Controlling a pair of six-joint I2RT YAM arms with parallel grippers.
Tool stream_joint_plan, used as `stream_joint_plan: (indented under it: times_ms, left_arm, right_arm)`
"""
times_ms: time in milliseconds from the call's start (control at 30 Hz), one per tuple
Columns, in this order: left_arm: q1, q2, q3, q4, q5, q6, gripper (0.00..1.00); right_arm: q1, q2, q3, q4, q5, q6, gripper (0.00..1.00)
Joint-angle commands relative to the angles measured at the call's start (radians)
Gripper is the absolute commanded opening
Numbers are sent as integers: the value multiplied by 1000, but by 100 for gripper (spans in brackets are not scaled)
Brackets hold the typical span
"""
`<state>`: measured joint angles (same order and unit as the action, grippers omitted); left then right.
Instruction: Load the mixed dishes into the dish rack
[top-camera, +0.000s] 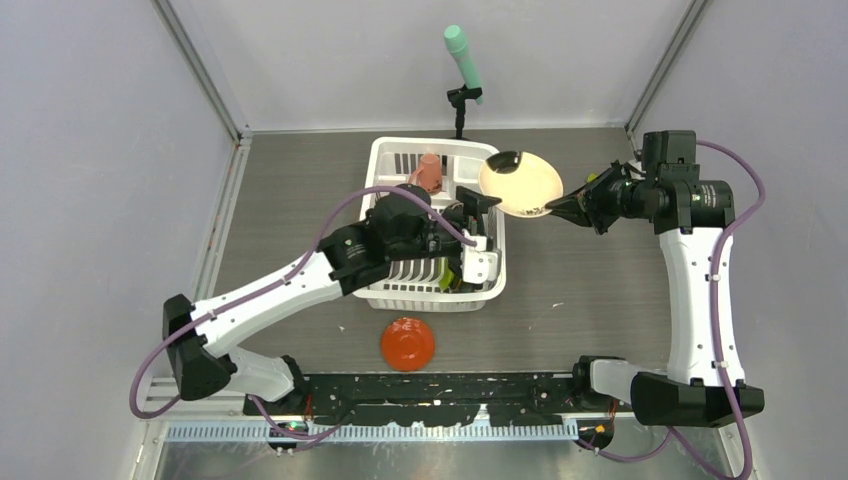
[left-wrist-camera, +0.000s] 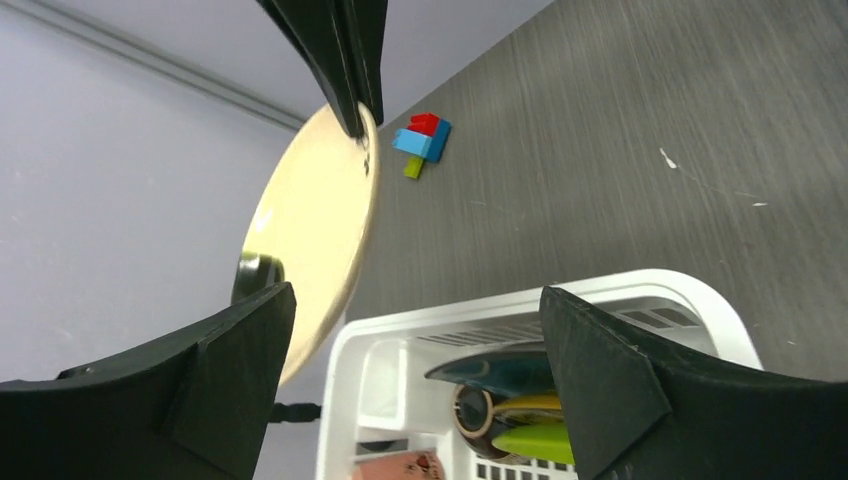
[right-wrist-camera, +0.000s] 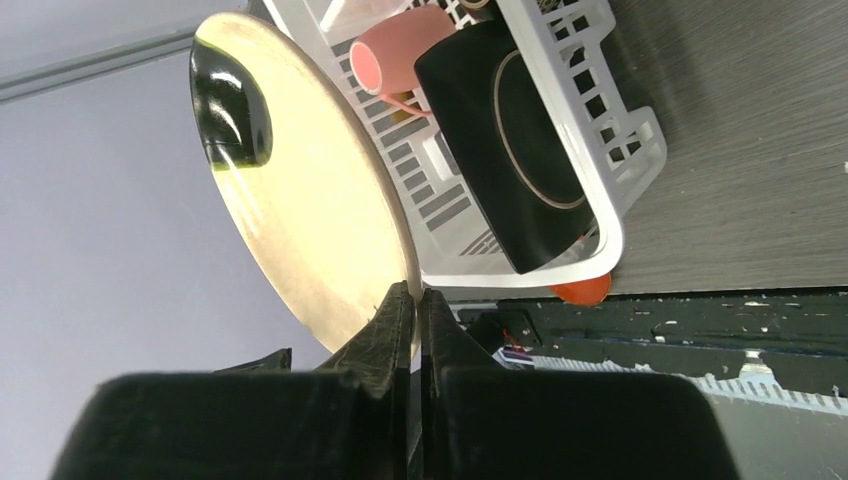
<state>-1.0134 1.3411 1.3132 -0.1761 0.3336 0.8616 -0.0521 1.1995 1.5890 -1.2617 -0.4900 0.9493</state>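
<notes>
The white dish rack stands mid-table. Inside it are a pink mug, a dark teal plate, a yellow plate and a small brown bowl. My left gripper hovers over the rack's right side, open and empty; its fingers frame the rack's corner. My right gripper is shut on the rim of a cream plate, holding it on edge in the air just past the rack's far right corner. A red-orange dish lies on the table in front of the rack.
A mint-green cylinder on a black stand sits behind the rack. Small coloured toy blocks lie on the table to the right. Grey walls close in the table on the left, right and back.
</notes>
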Motion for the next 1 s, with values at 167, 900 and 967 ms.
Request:
stream_joint_plan:
  times_ms: [167,900,967]
  left_arm:
    - [-64,85,165,-29,-115,263,70]
    - [-98,229,332,-233,-302,253,0]
    - [-98,217,311,-169,-353,176,0]
  right_arm:
    - [22,-10,-8,64,-93,25,0]
    - [30,-21,-20,88,-36,25,32]
    - [31,-21,-12,97,-11,12,49]
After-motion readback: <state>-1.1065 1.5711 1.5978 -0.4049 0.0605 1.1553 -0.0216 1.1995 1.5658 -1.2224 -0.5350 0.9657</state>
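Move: The cream plate, still pinched by the right hand at its rear-right rim, has its middle about 6 cm ahead of the open left hand, 5 cm to its right and roughly level with it. From the right hand that middle is about 4 cm ahead, 5 cm left and 2 cm higher. Well below, the teal plate stands in the rack some 22 cm under the left hand, 6 cm ahead and 2 cm left; the dish rack's middle is about 13 cm ahead, 12 cm left and 25 cm down. The cream plate's rear rim is taken between the left fingers, which come in about 3.5 cm rightward and 3 cm forward, rising a couple of centimetres and sinking again, with a roll of some 15 degrees and the tips dipping about as much, and close from wide open to pinch it. The right hand eases 1.5 cm left with the plate, holds still, then opens part way at the end to let go. ##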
